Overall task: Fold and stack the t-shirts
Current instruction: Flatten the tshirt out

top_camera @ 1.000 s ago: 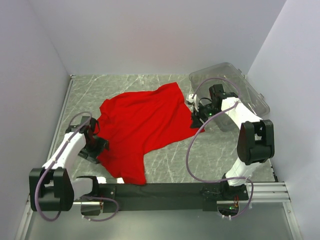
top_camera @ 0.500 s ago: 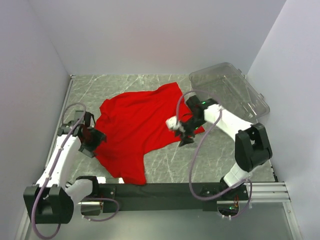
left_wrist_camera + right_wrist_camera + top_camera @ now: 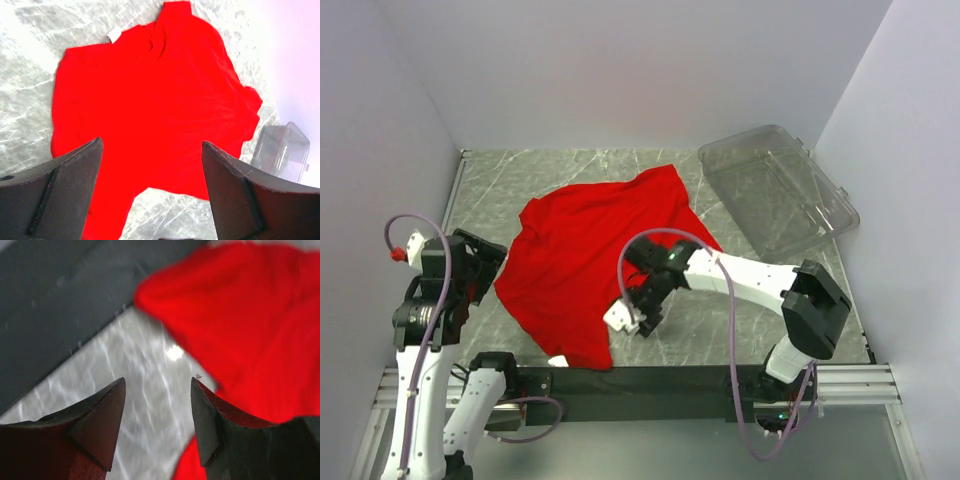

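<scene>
The red t-shirt (image 3: 585, 255) lies spread and rumpled on the marble table, one sleeve toward the front and a white tag (image 3: 114, 35) at its collar. My left gripper (image 3: 483, 270) is raised off the shirt's left edge. In the left wrist view it (image 3: 151, 142) is open high above the cloth with nothing between its fingers. My right gripper (image 3: 638, 318) reaches across to the shirt's near right hem. In the right wrist view it (image 3: 158, 380) is open over bare marble, and the red t-shirt (image 3: 250, 320) lies just beside its right finger (image 3: 210, 425).
A clear plastic bin (image 3: 780, 190) stands tilted at the back right, and the bin (image 3: 282, 150) also shows in the left wrist view. The black rail (image 3: 650, 380) holding the arm bases runs along the near edge, close to the right gripper. Walls close in the left, back and right sides.
The left gripper has lifted away from the shirt's left edge and opened wider. The right arm has swung from beside the bin across to the shirt's near right hem.
</scene>
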Controlling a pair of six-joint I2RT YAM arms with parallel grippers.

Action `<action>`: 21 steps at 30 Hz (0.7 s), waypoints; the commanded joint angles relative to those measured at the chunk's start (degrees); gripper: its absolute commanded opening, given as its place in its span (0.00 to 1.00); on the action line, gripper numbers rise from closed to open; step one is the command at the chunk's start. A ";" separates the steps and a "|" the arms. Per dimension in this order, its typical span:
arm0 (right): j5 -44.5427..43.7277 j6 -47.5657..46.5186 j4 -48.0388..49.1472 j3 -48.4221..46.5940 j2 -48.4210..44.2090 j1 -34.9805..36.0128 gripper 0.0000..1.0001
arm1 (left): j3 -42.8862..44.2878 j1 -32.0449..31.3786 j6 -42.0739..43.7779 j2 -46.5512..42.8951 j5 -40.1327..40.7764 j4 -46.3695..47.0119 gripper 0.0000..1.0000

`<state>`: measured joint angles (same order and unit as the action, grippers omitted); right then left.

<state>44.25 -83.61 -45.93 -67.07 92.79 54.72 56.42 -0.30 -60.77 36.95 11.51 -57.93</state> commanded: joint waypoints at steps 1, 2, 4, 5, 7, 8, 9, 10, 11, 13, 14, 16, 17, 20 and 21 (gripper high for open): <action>-2.32 5.29 8.65 2.20 -0.95 6.51 0.62 | 0.18 0.21 0.30 -0.82 2.90 0.11 0.85; -2.59 7.74 11.36 2.99 -0.86 7.76 0.62 | 0.26 0.21 0.57 -1.17 3.08 -0.42 0.85; -3.46 10.39 14.10 3.87 -0.25 11.18 0.62 | 1.14 0.21 1.88 -1.70 3.52 -1.65 0.85; -3.64 12.66 16.20 3.96 0.10 12.42 0.62 | 1.41 0.21 2.32 -2.23 3.61 -2.18 0.85; -4.17 14.70 18.32 4.40 1.24 14.27 0.62 | 2.02 0.21 3.20 -2.76 3.70 -2.97 0.85; -5.04 17.06 20.51 4.75 1.68 16.19 0.62 | 2.11 0.21 3.47 -3.37 3.44 -3.50 0.85; -5.49 18.39 21.58 4.75 2.73 16.82 0.61 | 2.20 0.21 3.64 -3.64 3.35 -3.85 0.85; -5.49 19.44 22.46 4.67 3.27 17.35 0.61 | 2.11 0.21 3.73 -3.90 3.35 -4.29 0.85; -6.10 21.72 24.21 4.49 3.88 18.31 0.61 | 2.02 0.21 3.82 -4.42 3.08 -4.90 0.85; -8.29 24.27 26.06 3.70 5.99 19.19 0.61 | 1.50 0.21 3.73 -5.22 2.73 -5.44 0.85; -9.61 25.68 26.59 3.26 6.87 19.72 0.60 | 1.24 0.21 3.65 -6.09 2.30 -5.87 0.85; -10.76 27.35 27.99 3.17 8.54 19.64 0.59 | 0.53 0.21 3.38 -6.97 1.85 -6.14 0.85; -11.46 28.58 29.31 3.35 8.72 19.64 0.58 | 0.36 0.21 3.21 -7.85 1.68 -6.40 0.85; -13.57 30.52 30.98 4.40 8.63 19.55 0.58 | -0.08 0.21 2.94 -9.34 1.41 -7.54 0.85; -14.27 31.05 31.25 4.58 8.20 19.46 0.58 | -0.43 0.21 2.94 -9.70 1.24 -7.89 0.85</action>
<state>32.73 -56.69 -19.62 -62.52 102.08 74.26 56.45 -0.30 -58.59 28.58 13.34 -64.47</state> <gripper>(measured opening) 0.582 0.848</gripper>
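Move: The t-shirt's near corner, by the table's front edge, lies about 11 cm back from the right hand, 9 cm to its left and 8 cm below. The shirt's middle is some 19 cm ahead and 9 cm left of that hand, and its right-hand corner about 17 cm ahead and 20 cm right. From the raised left hand the near corner is about 20 cm back, 27 cm right and 21 cm down. The open right hand swings back-left some 10 cm, then sinks astride the near corner; left hand draws back. ##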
